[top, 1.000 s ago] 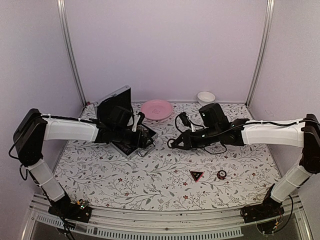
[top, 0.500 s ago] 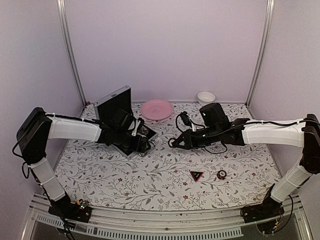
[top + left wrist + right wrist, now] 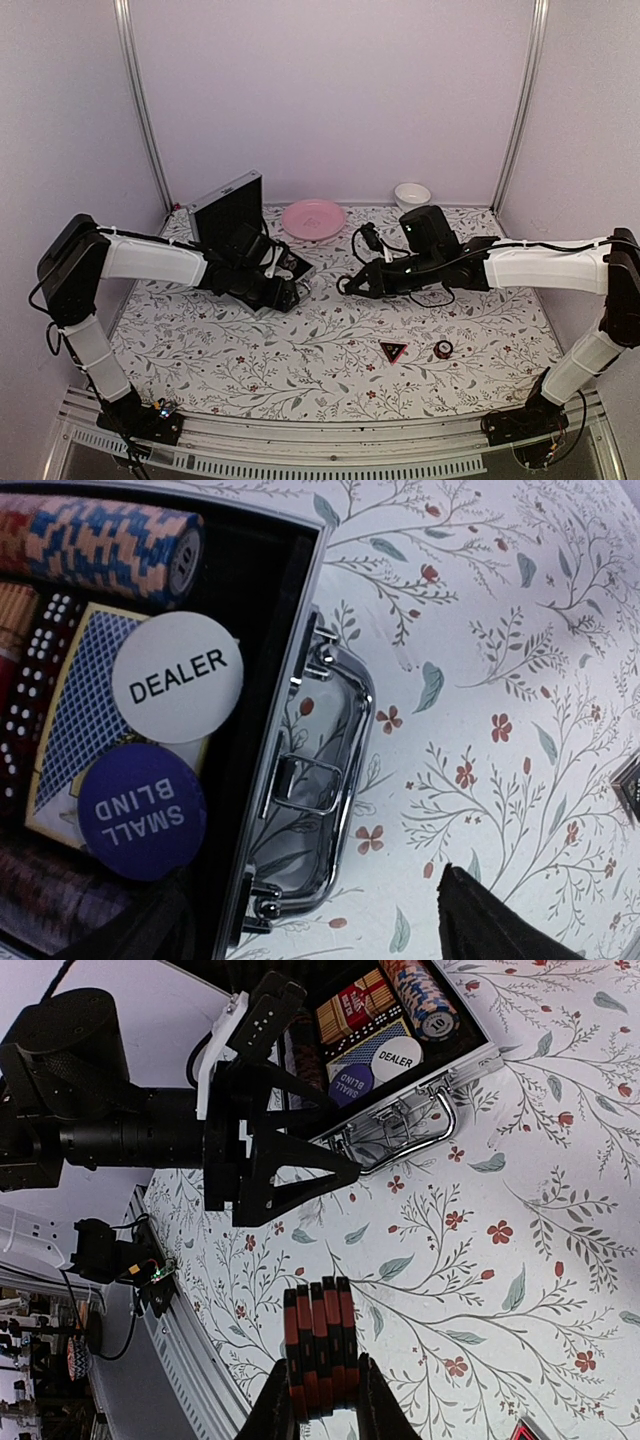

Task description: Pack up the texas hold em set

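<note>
The silver case [image 3: 262, 283] lies open at the back left, its lid [image 3: 228, 212] upright. In the left wrist view its black tray [image 3: 262, 660] holds a striped chip roll [image 3: 110, 542], a blue card deck [image 3: 75, 715], a white DEALER disc [image 3: 177, 677] and a purple SMALL BLIND disc [image 3: 142, 798]. My left gripper [image 3: 284, 293] is open and empty over the case's chrome handle [image 3: 322, 780]. My right gripper [image 3: 322, 1405] is shut on a red and dark chip stack [image 3: 318, 1345], held above the table right of the case. A black-and-red triangle [image 3: 392, 351] and a small chip [image 3: 443, 348] lie near the front right.
A pink plate [image 3: 313, 218] and a small white bowl [image 3: 412, 194] stand at the back by the wall. Metal posts [image 3: 140, 100] rise at both back corners. The left arm's fingers [image 3: 300, 1175] show between the right gripper and the case [image 3: 420, 1055].
My left gripper has slid from over the case's tray toward its front edge and handle. The right gripper with the chip stack has barely moved.
</note>
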You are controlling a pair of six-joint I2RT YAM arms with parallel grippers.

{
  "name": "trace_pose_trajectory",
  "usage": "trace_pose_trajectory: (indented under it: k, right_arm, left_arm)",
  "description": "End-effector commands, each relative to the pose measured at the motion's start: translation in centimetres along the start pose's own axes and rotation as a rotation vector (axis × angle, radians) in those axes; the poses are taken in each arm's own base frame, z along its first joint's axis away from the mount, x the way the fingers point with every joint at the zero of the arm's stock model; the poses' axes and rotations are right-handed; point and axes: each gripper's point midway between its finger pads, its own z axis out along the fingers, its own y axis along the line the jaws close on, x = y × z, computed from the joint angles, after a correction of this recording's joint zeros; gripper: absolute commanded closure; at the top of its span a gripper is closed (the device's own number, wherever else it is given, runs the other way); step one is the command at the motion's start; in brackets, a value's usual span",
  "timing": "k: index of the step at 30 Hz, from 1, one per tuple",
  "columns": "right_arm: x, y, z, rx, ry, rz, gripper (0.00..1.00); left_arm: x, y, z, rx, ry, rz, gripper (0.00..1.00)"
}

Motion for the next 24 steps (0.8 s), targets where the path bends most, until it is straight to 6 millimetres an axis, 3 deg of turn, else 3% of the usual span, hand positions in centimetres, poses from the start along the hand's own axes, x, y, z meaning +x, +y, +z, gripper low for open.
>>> trace_pose_trajectory:
  k: [1,14,24]
  right_arm:
    - [-1.0,0.8,-0.6,-0.025,-0.034,-0.021,0.95]
    - [-1.9,0.7,-2.4,0.014,-0.084,-0.024,0.95]
    - [-1.4,-1.1,-4.6,0.139,-0.093,0.024,0.95]
  left_arm:
    - [2.2,-1.5,0.7,0.031,0.057,0.009,0.17]
    - [3.4,-10.0,1.1,0.232,0.079,-0.008,0.17]
    - [3.1,-17.9,1.2,0.397,0.072,-0.008,0.17]
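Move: The case's tray is centred about 9 cm ahead of and 5 cm left of the open left gripper, roughly 2 cm lower. Its handle lies some 4 cm ahead and 4 cm right of that gripper, 3 cm lower; the dealer button is about 7 cm ahead and 1 cm left, 2 cm down. From the right hand, holding red-and-black chips, the tray is roughly 16 cm ahead, 16 cm left and 13 cm below. Keep the left gripper wide open, one finger inside the case's front wall and one outside, and drag that wall about 10 cm right and 5 cm back towards yourself, gathering speed and letting the wrist roll some 10 degrees. Meanwhile keep the chips pinched in the right hand, raise them about 2 cm, then ease them slightly right. ##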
